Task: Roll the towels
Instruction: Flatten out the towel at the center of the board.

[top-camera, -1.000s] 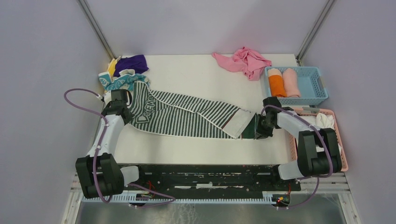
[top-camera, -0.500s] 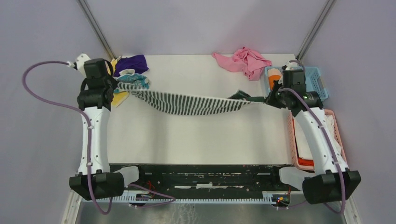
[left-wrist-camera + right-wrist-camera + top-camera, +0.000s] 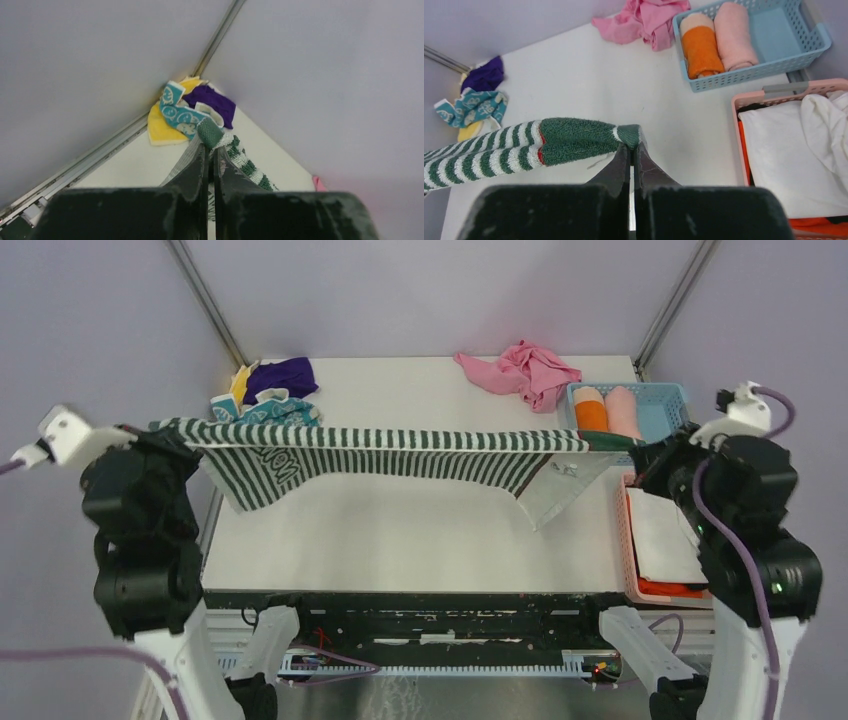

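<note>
The green-and-white striped towel [image 3: 400,455] hangs stretched in the air across the table, its lower edge sagging. My left gripper [image 3: 172,428] is shut on its left corner [image 3: 211,132]. My right gripper [image 3: 628,444] is shut on its dark green right corner [image 3: 629,135]. In the wrist views the left gripper [image 3: 211,147] and right gripper [image 3: 631,145] each pinch terry cloth at the fingertips. The teal-and-white towel [image 3: 262,412], the yellow towel [image 3: 240,380] and the purple towel [image 3: 285,375] lie bunched in the back left corner.
A crumpled pink cloth [image 3: 525,370] lies at the back. A blue basket [image 3: 680,415] at the back right holds an orange roll [image 3: 701,50] and a pink roll [image 3: 734,35]. A pink basket [image 3: 628,530] on the right holds white fabric [image 3: 794,160].
Both arms rose and pulled apart, lifting the striped towel off the table and stretching it. The right gripper shut on its corner.
</note>
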Available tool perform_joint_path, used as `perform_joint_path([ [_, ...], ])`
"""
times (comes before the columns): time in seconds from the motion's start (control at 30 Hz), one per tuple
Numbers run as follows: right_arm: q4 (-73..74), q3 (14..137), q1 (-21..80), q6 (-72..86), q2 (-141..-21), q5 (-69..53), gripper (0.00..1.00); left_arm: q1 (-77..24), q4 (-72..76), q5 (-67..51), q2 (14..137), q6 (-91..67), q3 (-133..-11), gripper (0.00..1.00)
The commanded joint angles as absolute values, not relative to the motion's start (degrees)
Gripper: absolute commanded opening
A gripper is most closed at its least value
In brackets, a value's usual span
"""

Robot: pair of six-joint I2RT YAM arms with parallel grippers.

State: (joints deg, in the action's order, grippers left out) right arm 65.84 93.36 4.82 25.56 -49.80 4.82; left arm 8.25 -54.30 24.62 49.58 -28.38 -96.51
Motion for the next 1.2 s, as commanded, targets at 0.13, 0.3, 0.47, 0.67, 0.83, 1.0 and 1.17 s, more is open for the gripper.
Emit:
perform_joint_path([
  [0.13, 73.36, 101.17, 4.22, 22.58, -46.79, 10.73, 0.0, 8.4, -53.73, 27.78, 43.61, -24.35, -96.68, 0.07],
  [0.3, 66.66, 90.39, 4.22, 23.07, -51.25, 10.35, 0.0, 8.37, -49.83, 20.93, 47.35, -23.91, -83.44, 0.08],
  [0.47, 53.94, 79.37, 4.22, 24.17, -60.7, 10.48, 0.0, 8.39, -42.32, 16.74, 57.24, -24.37, -71.15, 0.08],
  [0.67, 37.37, 76.18, 4.12, 23.17, -79.22, 9.05, 0.0, 8.43, -34.55, 15.07, 75.57, -25.81, -68.49, 0.07],
  [0.83, 29.38, 79.1, 3.59, 22.2, -92.45, 5.81, 0.0, 8.45, -32.29, 11.16, 91.29, -26.7, -74.35, 0.03],
  [1.0, 28.6, 85.11, 2.01, 21.09, -100.48, 3.94, 0.0, 8.52, -33.28, 9.38, 101.59, -27.32, -84.31, 0.03],
  [1.17, 32.7, 87.03, 0.89, 19.79, -101.17, 2.32, 0.0, 8.52, -35.28, 8.77, 102.42, -27.71, -86.32, 0.03],
])
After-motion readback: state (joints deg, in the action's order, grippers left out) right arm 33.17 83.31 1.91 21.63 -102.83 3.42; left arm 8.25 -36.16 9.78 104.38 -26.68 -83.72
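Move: The striped towel hangs between both hands, bound for the board's centre: about 16 cm ahead, 30 cm right and 46 cm below the left hand, and some 14 cm ahead, 30 cm left and 40 cm below the right. From the left, the teal towel lies 32 cm ahead and 8 cm left, the purple towel 42 cm ahead and 4 cm left. From the right, the orange roll is 27 cm ahead and 12 cm right, the pink towel 39 cm ahead and 5 cm left. Keep both grippers pinched on the towel's corners, swing them back and slightly up a few centimetres, then sweep both forward about 30 cm while lowering the left some 40 cm and the right about 30 cm. Tip the fingers down as you go, nearly 50 degrees left, 30 right, bringing the left up short of the teal towel and the right beside the orange roll. ##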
